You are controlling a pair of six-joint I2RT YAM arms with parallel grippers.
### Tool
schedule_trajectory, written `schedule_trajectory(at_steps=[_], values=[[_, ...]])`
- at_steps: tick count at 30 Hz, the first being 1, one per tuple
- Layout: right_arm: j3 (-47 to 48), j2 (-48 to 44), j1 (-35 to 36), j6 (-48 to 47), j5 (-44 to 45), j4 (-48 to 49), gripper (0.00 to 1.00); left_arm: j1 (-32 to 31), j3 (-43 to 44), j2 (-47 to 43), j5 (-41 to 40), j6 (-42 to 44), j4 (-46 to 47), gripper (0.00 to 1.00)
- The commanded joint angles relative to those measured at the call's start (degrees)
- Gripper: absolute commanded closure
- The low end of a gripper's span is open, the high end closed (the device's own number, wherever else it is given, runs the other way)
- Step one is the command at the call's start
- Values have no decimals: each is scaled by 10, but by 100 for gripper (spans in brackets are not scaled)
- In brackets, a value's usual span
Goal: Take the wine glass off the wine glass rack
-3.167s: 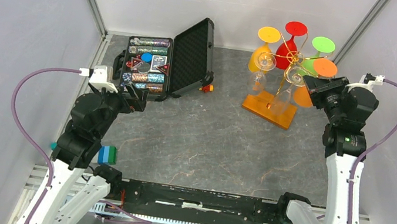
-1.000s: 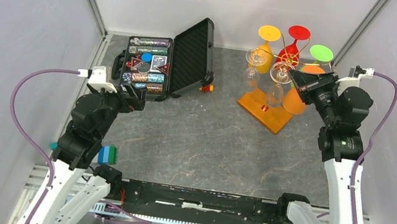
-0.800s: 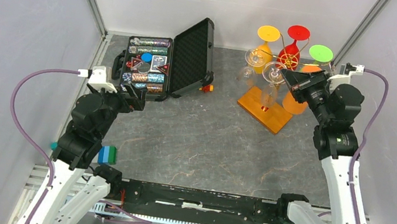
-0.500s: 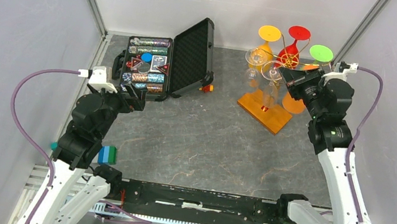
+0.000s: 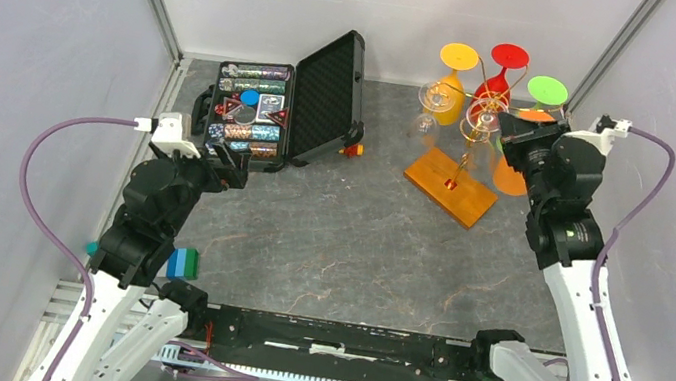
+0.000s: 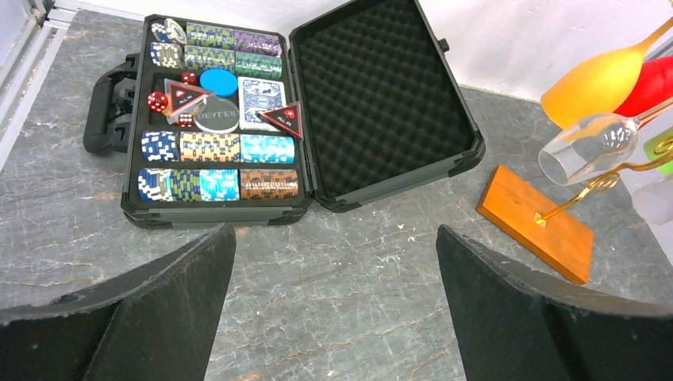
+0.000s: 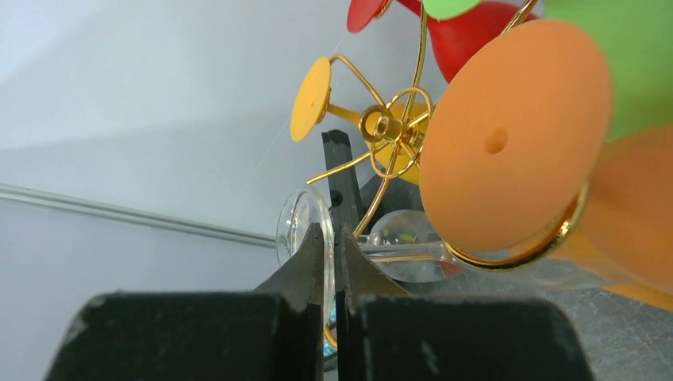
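The wine glass rack (image 5: pixel 468 147) is a gold wire stand on an orange-brown wooden base (image 5: pixel 451 185) at the back right. Yellow, red, green, orange and clear glasses hang upside down from it. My right gripper (image 5: pixel 502 134) is at the rack's right side. In the right wrist view it (image 7: pixel 332 232) is shut on the thin round foot of a clear wine glass (image 7: pixel 295 226), whose stem lies in a wire arm beside the gold hub (image 7: pixel 386 125). My left gripper (image 6: pixel 333 238) is open and empty, high over the table in front of the case.
An open black foam-lined case (image 5: pixel 286 107) with poker chips and cards stands at the back left. The orange glass's foot (image 7: pixel 512 143) hangs close to my right fingers. A second clear glass (image 6: pixel 587 147) hangs on the rack's left. Grey walls close in at the back and sides.
My right gripper swung left, tilting the rack top and the held clear glass, then came back right; the stem now stands nearly upright. The left arm has not moved.
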Motion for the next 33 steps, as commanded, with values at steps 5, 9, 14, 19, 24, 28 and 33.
schedule_trajectory(at_steps=[5,9,14,19,24,28,33], values=[[-25,-66,1,38,27,34,100,-1,-6,14,64,-2,45,0],[-48,-104,1,53,30,18,100,-1,-6,25,141,-7,50,0],[-58,-143,1,61,17,-8,100,-1,-7,28,257,1,73,0],[-100,-186,1,102,-64,-8,100,-5,-42,36,480,-33,190,0],[-163,-239,1,158,-180,29,100,-45,-66,59,503,-93,324,0],[-193,-269,1,195,-227,56,100,-124,-70,105,472,-89,400,0],[-230,-273,1,236,-295,100,100,-267,-56,198,399,13,495,5]])
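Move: The right hand already pinches the foot of a clear wine glass hanging bowl-down, its middle about 9 cm below and 2 cm left. Open space before the rack lies about 12 cm back and 5 left. The rack's hub is roughly 4 cm ahead, 2 left; the orange glass level ahead, 6 right, 12 below; the other clear glass 3 ahead, 12 left, 9 below. From the left hand, the held glass is about 12 cm ahead, 50 right. Keeping its pinch on the clear glass's foot, the right hand lifts about 1.5 cm, draws back from the rack some 12 cm in all, then veers left and sinks slightly, rolling left side up and turning counter-clockwise, about 20 degrees each. The left hand, fingers wide, sweeps some 20 cm right towards the glass, also back and slightly up, turning about 60 degrees clockwise. ##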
